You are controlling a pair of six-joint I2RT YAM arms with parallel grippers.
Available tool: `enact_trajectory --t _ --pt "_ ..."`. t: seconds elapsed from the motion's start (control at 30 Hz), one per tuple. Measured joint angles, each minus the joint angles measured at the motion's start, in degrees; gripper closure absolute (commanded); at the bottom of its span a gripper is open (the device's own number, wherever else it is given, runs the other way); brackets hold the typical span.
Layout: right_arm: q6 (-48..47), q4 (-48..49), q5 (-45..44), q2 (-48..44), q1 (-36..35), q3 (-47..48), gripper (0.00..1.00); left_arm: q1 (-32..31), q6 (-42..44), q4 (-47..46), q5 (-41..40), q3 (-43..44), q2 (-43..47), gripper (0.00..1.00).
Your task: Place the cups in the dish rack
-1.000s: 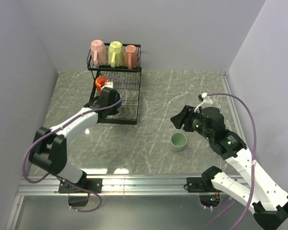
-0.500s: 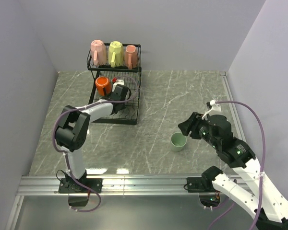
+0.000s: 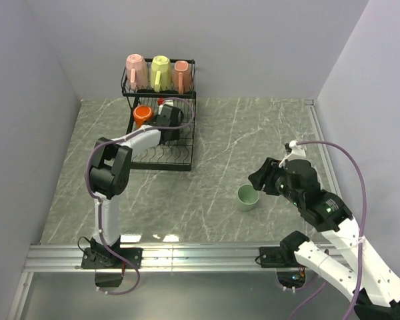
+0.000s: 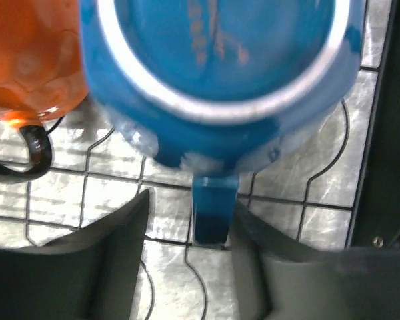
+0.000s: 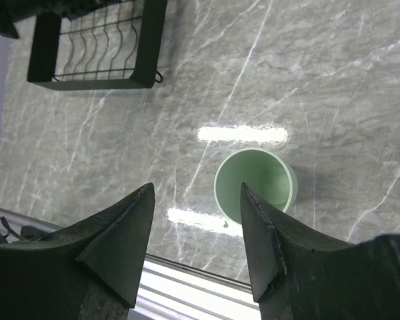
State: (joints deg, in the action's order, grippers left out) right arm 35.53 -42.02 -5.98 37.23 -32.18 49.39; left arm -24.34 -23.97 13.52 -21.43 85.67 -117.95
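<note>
The black wire dish rack (image 3: 187,143) stands at the back left. Its upper basket holds three upturned cups: pink (image 3: 136,72), pale yellow (image 3: 161,73) and pink (image 3: 181,77). An orange cup (image 3: 143,115) sits in the lower tray. My left gripper (image 3: 165,127) is over that tray and hides the blue cup from above. In the left wrist view the blue cup (image 4: 217,60) sits upturned on the wires beside the orange cup (image 4: 27,53), its handle (image 4: 215,210) between my open left gripper's (image 4: 190,220) fingers. The pale green cup (image 3: 248,197) stands upright on the table. My right gripper (image 3: 259,179) hovers open over it (image 5: 255,185).
The rack's lower tray (image 5: 93,47) shows at the top left of the right wrist view. Grey walls close the table on three sides. A metal rail (image 3: 200,252) runs along the near edge by the arm bases.
My left gripper went deeper into the rack's lower tray with the blue cup and its jaws opened off the handle. My right gripper came nearer and lower toward the green cup.
</note>
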Motion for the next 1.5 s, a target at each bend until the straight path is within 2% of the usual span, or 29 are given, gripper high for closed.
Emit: enact_trajectory --t 0.2,0.43,0.63,0.9,1.23,1.5 --pt "-0.5 0.8 0.3 2.1 0.0 0.0 0.39 0.9 -0.3 1.6 1.3 0.7 0.1 0.28" --pt "-1.6 2.4 1.0 4.0 0.0 0.0 0.39 1.3 -2.4 3.5 4.2 -1.9 4.5 0.23" --pt "-4.4 2.7 1.3 5.5 0.1 -0.3 0.39 2.2 -4.8 4.8 5.7 -7.4 16.7 0.23" --pt "-5.7 2.1 1.8 6.4 0.1 -4.9 0.38 2.1 -5.7 5.3 5.7 -8.6 30.6 0.22" --pt "-3.7 -0.2 -0.5 17.0 0.2 -4.7 0.40 2.1 -7.2 9.1 6.6 -11.3 34.5 0.23" --pt "-3.4 -3.4 -3.1 20.7 0.2 -3.1 0.41 2.1 -7.4 11.1 6.6 -13.3 38.6 0.23"
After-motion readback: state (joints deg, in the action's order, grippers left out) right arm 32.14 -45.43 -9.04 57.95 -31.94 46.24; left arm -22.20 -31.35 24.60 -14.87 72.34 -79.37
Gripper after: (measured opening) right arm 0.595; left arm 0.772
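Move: The blue mug, upside down on the lower tier of the rack, has its handle between the left fingers and its middle some 5 cm ahead of that hand, at about the same height. The orange mug stands roughly 10 cm to that hand's left and 6 cm ahead. The green cup, alone on the table, lies well below the right hand, about 18 cm down, 2 cm ahead and 2 cm to its right. The blue mug's handle is let go as the left fingers, already parting, open wider; that hand then backs off and climbs about 18 cm up and 10 cm back, easing left. Down to the green cup comes the right hand, sinking some 11 cm with its already open fingers tipping about 20 degrees steeper and its left side dipping, ending with them close over the rim. ##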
